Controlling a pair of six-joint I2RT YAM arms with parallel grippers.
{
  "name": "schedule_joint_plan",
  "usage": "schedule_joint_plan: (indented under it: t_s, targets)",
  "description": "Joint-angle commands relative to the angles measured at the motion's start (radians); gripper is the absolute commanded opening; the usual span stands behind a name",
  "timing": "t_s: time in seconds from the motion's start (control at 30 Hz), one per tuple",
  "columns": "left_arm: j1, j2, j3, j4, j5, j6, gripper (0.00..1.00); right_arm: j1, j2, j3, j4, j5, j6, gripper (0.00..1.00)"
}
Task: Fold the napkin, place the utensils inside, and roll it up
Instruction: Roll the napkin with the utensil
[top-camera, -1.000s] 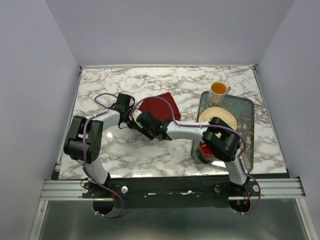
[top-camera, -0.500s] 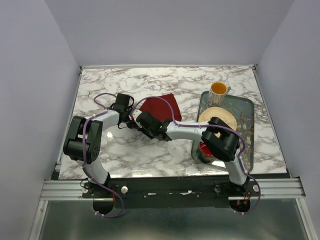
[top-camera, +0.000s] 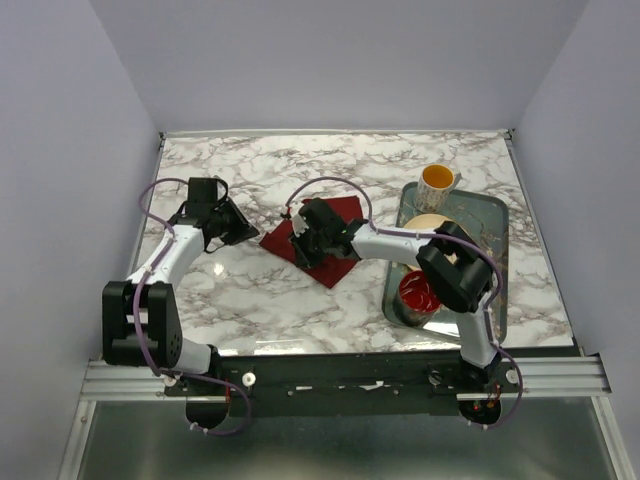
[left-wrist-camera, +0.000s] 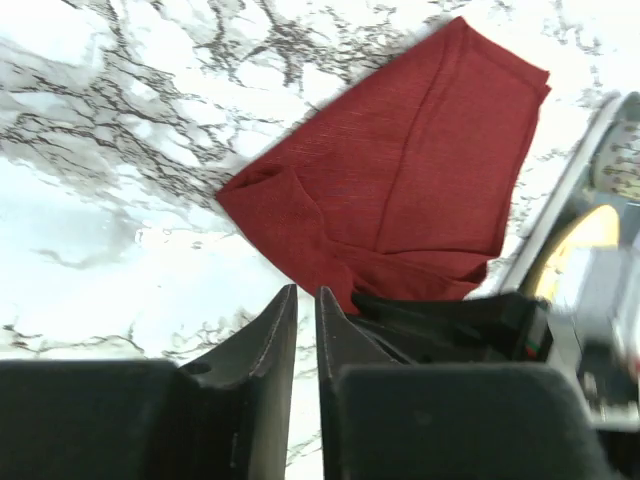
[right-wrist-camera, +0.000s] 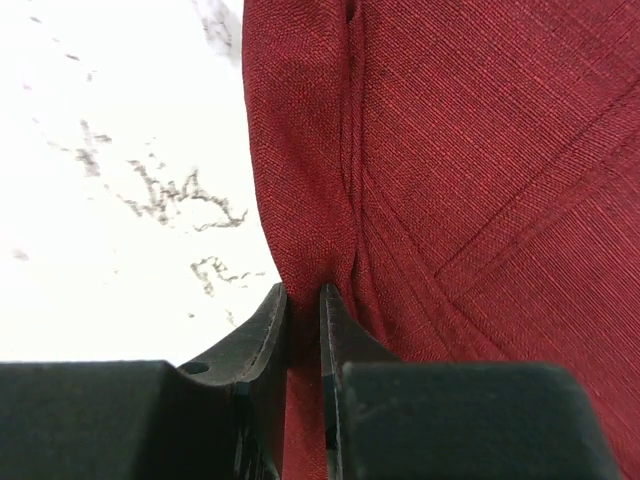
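The dark red napkin (top-camera: 336, 266) lies crumpled on the marble table, left of the tray. My right gripper (top-camera: 302, 245) sits on its left part, shut on a raised fold of the cloth. In the right wrist view that fold of napkin (right-wrist-camera: 480, 150) runs down between the tips of the right gripper (right-wrist-camera: 305, 290). My left gripper (top-camera: 243, 230) hangs to the left of the cloth, apart from it. In the left wrist view the left gripper (left-wrist-camera: 306, 292) shows a narrow empty gap, with the napkin (left-wrist-camera: 410, 180) ahead of it. The utensils are out of view.
A metal tray (top-camera: 500, 205) stands at the right. It holds a pale plate (top-camera: 428, 226), a red bowl (top-camera: 415, 292) and a mug with a yellow inside (top-camera: 438, 180). Bare marble lies left of and behind the napkin.
My left gripper has let go, parted slightly and drawn back to the left. My right gripper has closed on the cloth and stayed in about the same place, and the napkin now spreads toward the near side.
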Motion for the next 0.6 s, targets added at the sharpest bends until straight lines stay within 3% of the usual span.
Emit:
schedule_joint_plan:
  t_s: [0.0,0.37,0.4,0.57]
  targets:
    - [-0.005,-0.053,-0.042,-0.042,0.018,-0.014,0.27,-0.054,0.001,-0.051,-0.031,-0.304,0.137,0.01]
    - [-0.122,-0.108,-0.207,0.065,0.006,-0.147,0.42,-0.168,0.038,-0.219,0.281,-0.638,0.346,0.01]
    - [-0.128,-0.107,-0.202,0.065,-0.001,-0.147,0.51,-0.178,0.041,-0.241,0.3,-0.651,0.352,0.01]
    - [-0.183,-0.087,-0.152,0.036,-0.086,-0.025,0.52,-0.198,0.067,-0.246,0.323,-0.707,0.311,0.0]
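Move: The left hand is empty. Roughly 5 cm to its right, about level with it fore and aft and 8 cm lower, is the left end of the napkin's near, rolled edge. The right hand already has the roll between its fingers. From the right hand, the still-flat part of the napkin centres about 6 cm farther out and 6 cm to the right, and the red mug stands some 25 cm right and 9 cm nearer. Keeping its pinch on the rolled edge, the right hand drags the roll back about 3.5 cm and a little right, at nearly constant height, while the wrist turns some 35 degrees until the fingers point left and flatter. The left hand opens and, after a brief lift, swings back about 6 cm, right and down towards the roll's left end. ##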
